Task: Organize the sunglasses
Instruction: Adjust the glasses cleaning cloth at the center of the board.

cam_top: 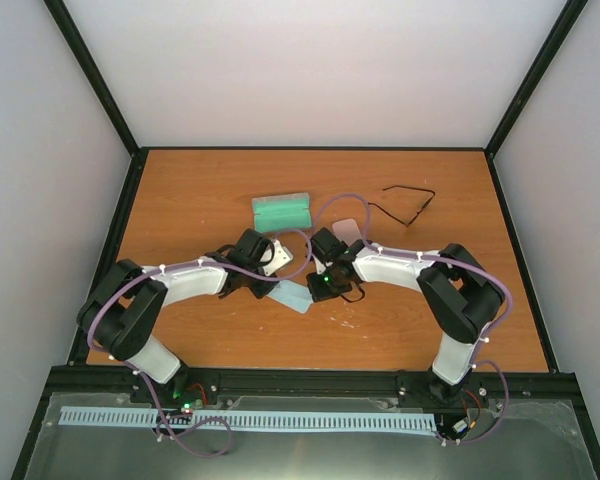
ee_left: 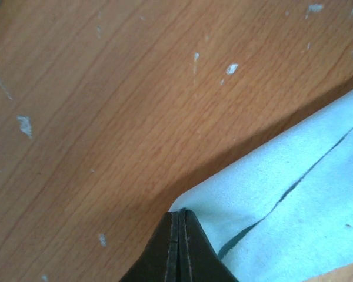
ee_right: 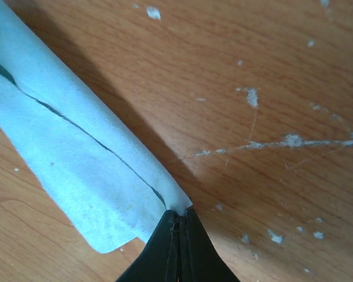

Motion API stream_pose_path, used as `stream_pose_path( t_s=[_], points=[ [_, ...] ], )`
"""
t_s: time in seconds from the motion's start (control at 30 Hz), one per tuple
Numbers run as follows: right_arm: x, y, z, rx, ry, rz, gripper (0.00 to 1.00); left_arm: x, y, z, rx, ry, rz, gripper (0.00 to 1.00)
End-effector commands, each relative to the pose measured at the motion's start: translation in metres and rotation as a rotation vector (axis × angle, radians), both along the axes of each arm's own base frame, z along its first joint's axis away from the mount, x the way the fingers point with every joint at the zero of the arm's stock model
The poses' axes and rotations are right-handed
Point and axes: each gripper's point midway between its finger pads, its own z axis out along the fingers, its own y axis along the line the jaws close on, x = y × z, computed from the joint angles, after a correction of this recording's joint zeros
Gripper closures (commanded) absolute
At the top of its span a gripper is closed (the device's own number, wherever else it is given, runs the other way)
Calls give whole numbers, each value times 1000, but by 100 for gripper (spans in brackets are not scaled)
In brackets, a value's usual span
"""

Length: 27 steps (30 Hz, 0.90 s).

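The sunglasses (cam_top: 404,204), thin and black-framed, lie on the table at the back right, well away from both grippers. Between the two wrists near the table's middle lies a light-blue cloth (cam_top: 291,296), folded over on itself. My left gripper (ee_left: 180,213) is shut on one corner of the cloth (ee_left: 294,205). My right gripper (ee_right: 180,212) is shut on another corner of the cloth (ee_right: 76,158), and a fold line runs along it. In the top view both sets of fingertips are hidden under the wrists.
A green oblong case (cam_top: 282,212) lies open behind the left wrist. A pale pink case (cam_top: 347,229) shows partly behind the right arm. The orange wooden table (cam_top: 200,190) is ringed by black frame posts and white walls.
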Motion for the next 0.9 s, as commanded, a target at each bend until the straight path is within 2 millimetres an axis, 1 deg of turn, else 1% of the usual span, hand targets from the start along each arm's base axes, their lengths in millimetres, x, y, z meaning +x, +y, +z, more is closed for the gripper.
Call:
stream_pose_path(
  t_s=[0.0, 0.17, 0.2, 0.27, 0.33, 0.4, 0.43, 0.5, 0.53, 0.7, 0.77, 0.87],
  points=[
    [16, 5, 25, 60, -96, -28, 97, 4, -2, 21, -40, -51, 15, 100],
    [28, 5, 33, 92, -122, -47, 97, 4, -4, 37, -83, -98, 6, 99],
    [31, 6, 37, 105, -133, -52, 95, 3, -4, 40, -92, -106, 2, 99],
    [36, 9, 43, 117, -156, -61, 88, -1, -3, 44, -106, -116, -6, 100],
    [40, 11, 45, 116, -163, -63, 87, -1, -5, 51, -135, -158, -19, 100],
    [45, 14, 44, 104, -165, -61, 77, -7, -5, 53, -158, -169, -39, 99],
    [46, 14, 42, 97, -163, -63, 74, -8, -6, 59, -174, -186, -45, 100],
    [46, 14, 38, 91, -154, -63, 66, -10, -3, 63, -178, -209, -48, 99],
    [46, 16, 37, 95, -149, -57, 64, -10, -3, 62, -173, -208, -51, 99],
    [40, 12, 24, 55, -115, -35, 63, -7, -2, 44, -135, -158, -31, 99],
    [35, 11, 20, 33, -98, -15, 64, -6, -2, 41, -125, -146, -27, 99],
    [29, 11, 20, 39, -89, 5, 63, -5, -3, 40, -125, -142, -25, 100]
  ],
)
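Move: Both hands already pinch the folded light-blue cleaning cloth close to the board, its middle about 5 cm to the left hand's right and 2 cm back, and about 5 cm to the right hand's left, roughly level fore and aft. The green case stands some 20 cm ahead of the left hand and 2 cm to its right. The pink case lies about 16 cm ahead of the right hand and 8 cm to its right. The left fingers keep their pinch on the cloth's left end, rising nearly 5 cm while easing back a little towards the base, then sinking about 2 cm. The right hand goes up and forward some 4 cm each, opens about a third and lets go of the right end, then sinks back so the parted fingers come over that corner. ##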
